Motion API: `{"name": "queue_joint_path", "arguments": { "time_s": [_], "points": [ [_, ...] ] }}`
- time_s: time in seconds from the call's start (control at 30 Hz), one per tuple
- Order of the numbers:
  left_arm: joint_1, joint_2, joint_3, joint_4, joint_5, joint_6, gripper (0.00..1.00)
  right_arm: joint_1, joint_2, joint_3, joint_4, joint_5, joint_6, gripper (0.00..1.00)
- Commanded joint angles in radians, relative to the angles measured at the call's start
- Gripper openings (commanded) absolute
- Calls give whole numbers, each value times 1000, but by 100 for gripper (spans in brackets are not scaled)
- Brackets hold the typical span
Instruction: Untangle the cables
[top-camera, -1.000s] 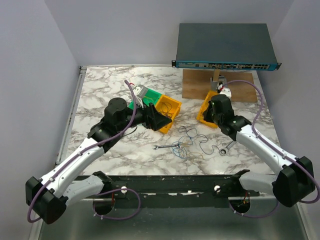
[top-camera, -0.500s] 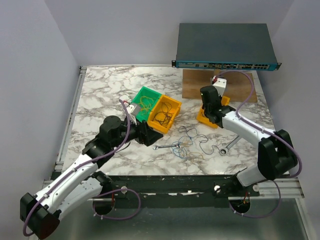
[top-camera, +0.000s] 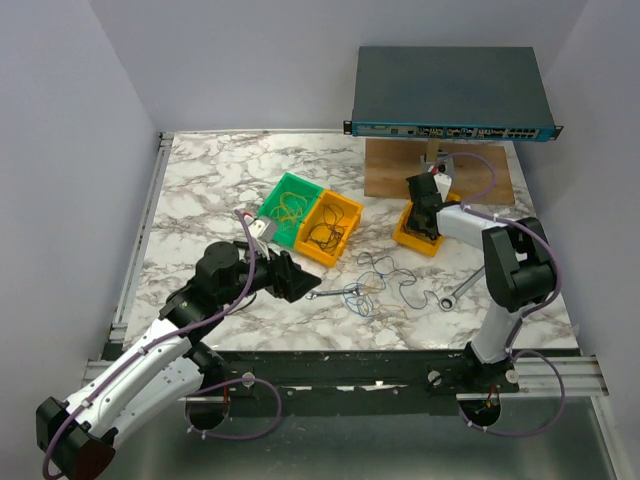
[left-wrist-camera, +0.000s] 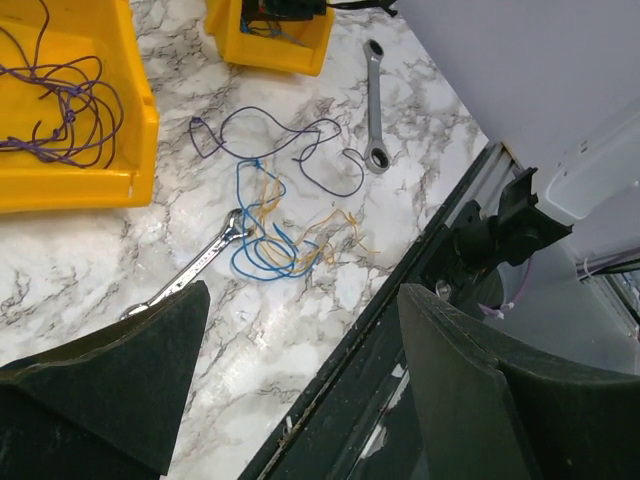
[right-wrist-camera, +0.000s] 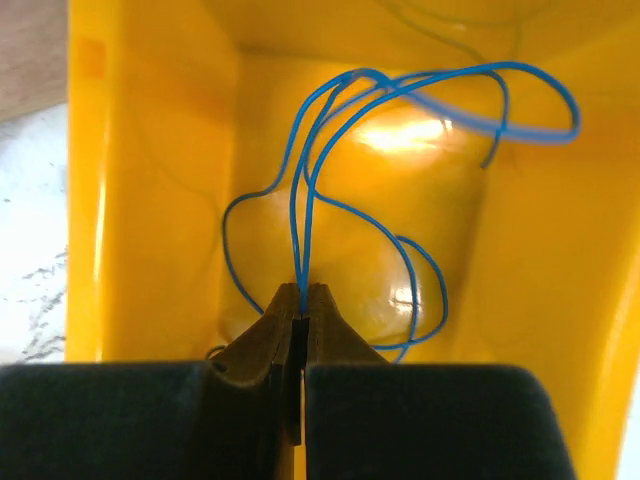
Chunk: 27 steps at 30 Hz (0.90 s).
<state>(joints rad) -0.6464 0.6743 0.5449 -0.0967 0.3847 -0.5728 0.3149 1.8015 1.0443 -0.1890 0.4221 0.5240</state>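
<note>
A loose tangle of cables (top-camera: 378, 283) lies on the marble: a blue one (left-wrist-camera: 262, 252), a yellow-orange one (left-wrist-camera: 335, 222) and a dark purple one (left-wrist-camera: 300, 135). My left gripper (top-camera: 296, 279) hovers open just left of the tangle; in the left wrist view its fingers (left-wrist-camera: 302, 300) hold nothing. My right gripper (top-camera: 421, 216) reaches into the right yellow bin (top-camera: 404, 236). In the right wrist view that gripper (right-wrist-camera: 301, 292) is shut on a looping blue cable (right-wrist-camera: 398, 85) inside the bin.
A green bin (top-camera: 277, 190) holds yellow wires, and a yellow bin (top-camera: 352, 207) beside it holds dark wires. Two silver wrenches lie by the tangle, one on its left (top-camera: 332, 293) and one on its right (top-camera: 456, 293). A network switch (top-camera: 450, 95) sits on a wooden block (top-camera: 390, 170).
My left arm has drawn back from the bins toward the near edge, still open. The right arm has folded in while its gripper has come down into the right yellow bin.
</note>
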Motion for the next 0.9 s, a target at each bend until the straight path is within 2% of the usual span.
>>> {"name": "queue_joint_path", "arguments": {
  "time_s": [0.0, 0.03, 0.13, 0.2, 0.4, 0.43, 0.5, 0.57, 0.8, 0.87],
  "points": [
    [-7, -12, 21, -90, -46, 21, 79, -19, 59, 61, -65, -114, 30, 2],
    [-9, -11, 21, -94, -43, 20, 79, -19, 54, 73, -80, -112, 30, 6],
    [-14, 1, 24, -113, -50, 20, 80, -19, -13, 57, -84, -119, 18, 35],
    [-21, 28, 37, -147, -83, 27, 82, -19, -70, 43, -92, -130, 6, 44],
    [-70, 186, 97, -160, -98, 38, 85, -19, -218, 29, -159, -160, -33, 59],
    [-81, 208, 102, -145, -99, 32, 85, -19, -247, 19, -167, -167, -41, 64],
    [-107, 258, 112, -106, -104, 21, 85, -19, -313, -9, -173, -187, -54, 80],
    [-129, 314, 129, -75, -113, 22, 85, -19, -383, -45, -173, -240, -75, 88],
    [-185, 523, 185, 29, -121, 54, 80, -14, -608, -210, -227, -491, -73, 89],
    [-187, 551, 179, 66, -131, 70, 77, -13, -654, -264, -241, -540, -53, 92]
  ]
}}
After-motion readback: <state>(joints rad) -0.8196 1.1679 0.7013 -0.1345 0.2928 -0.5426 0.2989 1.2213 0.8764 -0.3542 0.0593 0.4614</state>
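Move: Over the front of the table, the open left hand has the blue-and-yellow cable tangle about 5 cm ahead, 11 cm to its right and some 21 cm below. The silver wrench's middle is roughly 7 cm ahead and 3 cm right of that hand; the loose purple cable, 12 ahead and 19 right. Deep in the right bin, the right hand grips the blue cable, the bin's centre within about 1 cm ahead and right; the middle bin is 28 cm left and 2 back. Opening its fingers wide, the right hand lets go of the blue cable low in the right bin, then rises about 12 cm and draws back some 8 cm, drifting left and turning a little counter-clockwise. The left hand, fingers still open, meanwhile sinks about 8 cm and then also swings some 6 cm right towards the blue-and-yellow tangle, fingertips tipping about 20 degrees further down. ##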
